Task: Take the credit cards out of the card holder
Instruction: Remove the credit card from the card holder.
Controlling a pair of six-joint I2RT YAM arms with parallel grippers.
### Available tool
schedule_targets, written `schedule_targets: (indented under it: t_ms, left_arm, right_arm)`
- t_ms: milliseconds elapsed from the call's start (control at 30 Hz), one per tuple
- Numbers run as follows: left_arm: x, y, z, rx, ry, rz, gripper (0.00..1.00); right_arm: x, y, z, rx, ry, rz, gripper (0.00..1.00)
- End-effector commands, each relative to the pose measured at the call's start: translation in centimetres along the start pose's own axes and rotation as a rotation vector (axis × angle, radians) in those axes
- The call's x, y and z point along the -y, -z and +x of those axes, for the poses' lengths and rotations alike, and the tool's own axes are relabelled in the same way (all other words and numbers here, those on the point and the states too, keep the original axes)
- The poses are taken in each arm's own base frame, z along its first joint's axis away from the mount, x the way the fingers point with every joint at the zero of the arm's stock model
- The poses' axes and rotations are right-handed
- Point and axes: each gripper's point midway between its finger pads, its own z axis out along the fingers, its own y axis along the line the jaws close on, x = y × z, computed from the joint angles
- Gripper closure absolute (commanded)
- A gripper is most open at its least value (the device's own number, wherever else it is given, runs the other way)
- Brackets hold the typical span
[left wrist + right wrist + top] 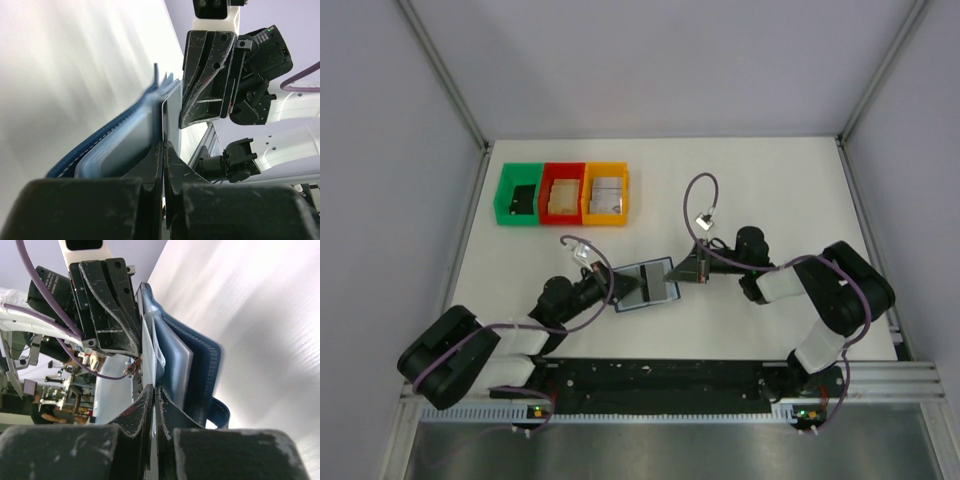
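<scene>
The dark blue card holder (648, 283) lies open at the table's middle, between both grippers. My left gripper (613, 286) reaches over its left half, and in the left wrist view its jaws (164, 144) are shut on a thin edge of the holder (115, 135). My right gripper (682, 270) is at the middle of the holder's right side. In the right wrist view it (155, 388) is shut on a thin pale sheet (148, 347), apparently a credit card, sticking out beside the blue panels (202, 365). The two grippers face each other closely.
Green (518, 220), red (561, 221) and orange (606, 221) bins stand in a row at the back left, each with something inside. A black rail (660, 375) runs along the near edge between the arm bases. Grey walls enclose the table.
</scene>
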Motion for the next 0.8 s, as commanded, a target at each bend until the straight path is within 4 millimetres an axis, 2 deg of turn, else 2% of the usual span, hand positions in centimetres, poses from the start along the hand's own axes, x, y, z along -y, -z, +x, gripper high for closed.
schedule_targets:
  t_ms: [0, 367, 600, 767]
  left_arm:
    - [1.4, 0.9, -1.5, 0.059, -0.076, 0.071, 1.0]
    - [-0.1, 1.5, -2.0, 0.083, -0.092, -0.022, 1.0]
    - [-4.8, 2.8, -1.6, 0.071, -0.096, -0.266, 1.0]
    - [-6.4, 3.0, -1.0, 0.04, -0.094, -0.338, 1.0]
  right_arm:
    - [-0.7, 0.8, -1.0, 0.035, 0.068, -0.034, 1.0]
    - [0.1, 0.7, -0.8, 0.03, 0.051, 0.001, 1.0]
    - [3.4, 0.9, -0.1, -0.002, 0.016, 0.151, 1.0]
    - [5.9, 1.3, 0.6, -0.039, -0.025, 0.279, 1.0]
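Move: The left fingers already pinch the near edge of the dark credit card, whose middle lies about 3 cm to their right and slightly below, level fore and aft. The raised card holder it comes out of has its middle some 4 cm to the right and 3 cm below, also level. From the right hand, still gripping the holder's right end, the card is about 7 cm left and 2 cm back, and the holder's middle 6 cm left, 2 cm back, 3 cm below. Keeping its pinch on the card, the left hand draws it leftward out of the holder, about 4 cm, rising a centimetre at first and then sinking to some 3 cm below its start, with a slight counter-clockwise turn. The right hand keeps hold of the holder's right end, eases a little to the right and, late on, lowers it about 5 cm, tilting roughly 10 degrees. ##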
